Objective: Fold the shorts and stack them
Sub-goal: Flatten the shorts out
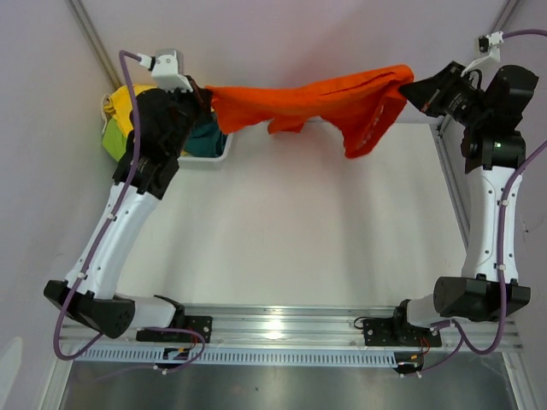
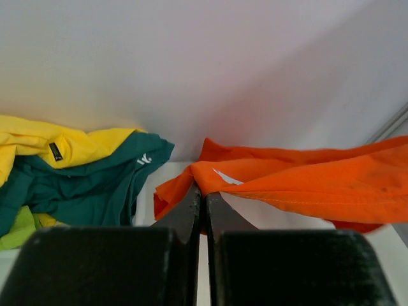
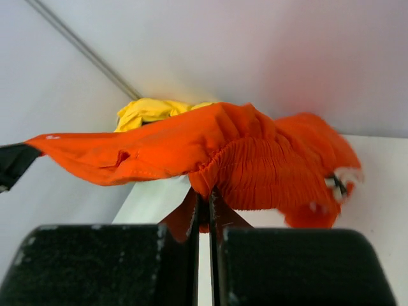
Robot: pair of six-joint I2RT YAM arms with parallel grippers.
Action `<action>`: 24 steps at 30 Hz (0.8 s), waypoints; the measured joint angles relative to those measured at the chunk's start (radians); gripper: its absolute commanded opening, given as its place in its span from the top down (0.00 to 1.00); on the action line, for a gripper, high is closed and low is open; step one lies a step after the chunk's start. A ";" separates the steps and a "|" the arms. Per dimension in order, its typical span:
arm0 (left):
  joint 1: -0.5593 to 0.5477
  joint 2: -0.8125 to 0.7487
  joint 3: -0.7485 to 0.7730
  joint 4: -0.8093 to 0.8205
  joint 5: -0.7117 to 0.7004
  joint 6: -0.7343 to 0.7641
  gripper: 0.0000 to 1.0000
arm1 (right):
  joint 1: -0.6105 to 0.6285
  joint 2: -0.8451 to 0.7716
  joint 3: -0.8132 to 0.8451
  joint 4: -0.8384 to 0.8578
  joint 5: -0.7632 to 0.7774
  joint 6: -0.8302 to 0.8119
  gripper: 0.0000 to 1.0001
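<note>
An orange pair of shorts [image 1: 316, 98] hangs stretched in the air between both arms at the far side of the table. My left gripper [image 1: 202, 92] is shut on its left end; in the left wrist view the orange fabric [image 2: 299, 182] is pinched at the tips of the gripper [image 2: 204, 194]. My right gripper [image 1: 408, 87] is shut on the elastic waistband [image 3: 274, 169], which bunches at the gripper [image 3: 204, 197] tips. Yellow [image 2: 70, 143], teal [image 2: 83, 185] and lime-green [image 2: 16, 229] shorts lie heaped at the far left.
A white basket [image 1: 214, 156] at the far left corner holds the other shorts, mostly behind the left arm. White walls close in the back and sides. The white tabletop [image 1: 299, 231] spreads below the hanging shorts. A metal rail [image 1: 282, 329] runs along the near edge.
</note>
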 measured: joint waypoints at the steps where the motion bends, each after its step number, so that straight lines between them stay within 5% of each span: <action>1: 0.000 0.004 -0.018 0.001 0.003 -0.001 1.00 | -0.005 0.003 0.009 -0.009 -0.019 -0.003 1.00; 10: 0.001 -0.054 0.032 -0.038 0.009 -0.006 1.00 | 0.025 -0.031 0.165 -0.050 -0.212 0.003 1.00; 24: 0.002 -0.375 0.196 -0.018 -0.009 0.015 1.00 | 0.024 -0.230 0.206 0.156 -0.421 0.261 1.00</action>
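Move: The orange shorts are already stretched between the two shut grippers, their middle about 18 cm to the right of the left hand, 4 cm ahead and 6 cm below. The bare table middle where they can be spread lies some 8 cm back, 16 cm right and 48 cm below the left hand; from the right hand it is 8 cm back, 21 cm left and 48 cm below. The clothes basket stands about 13 cm ahead, 14 cm left and 40 cm below the left hand. Both arms whip the shorts back towards the bases and up, away from the table and the far wall, their fingers staying shut on the two top corners: the left dips a little first, then goes about 20 cm back, nearly as far up and somewhat left, tilting its fingertips up some 30 degrees. The right keeps pace, equally far back, less high and slightly left, turning counter-clockwise while its tips also tilt up, so the gap between the hands hardly changes. ##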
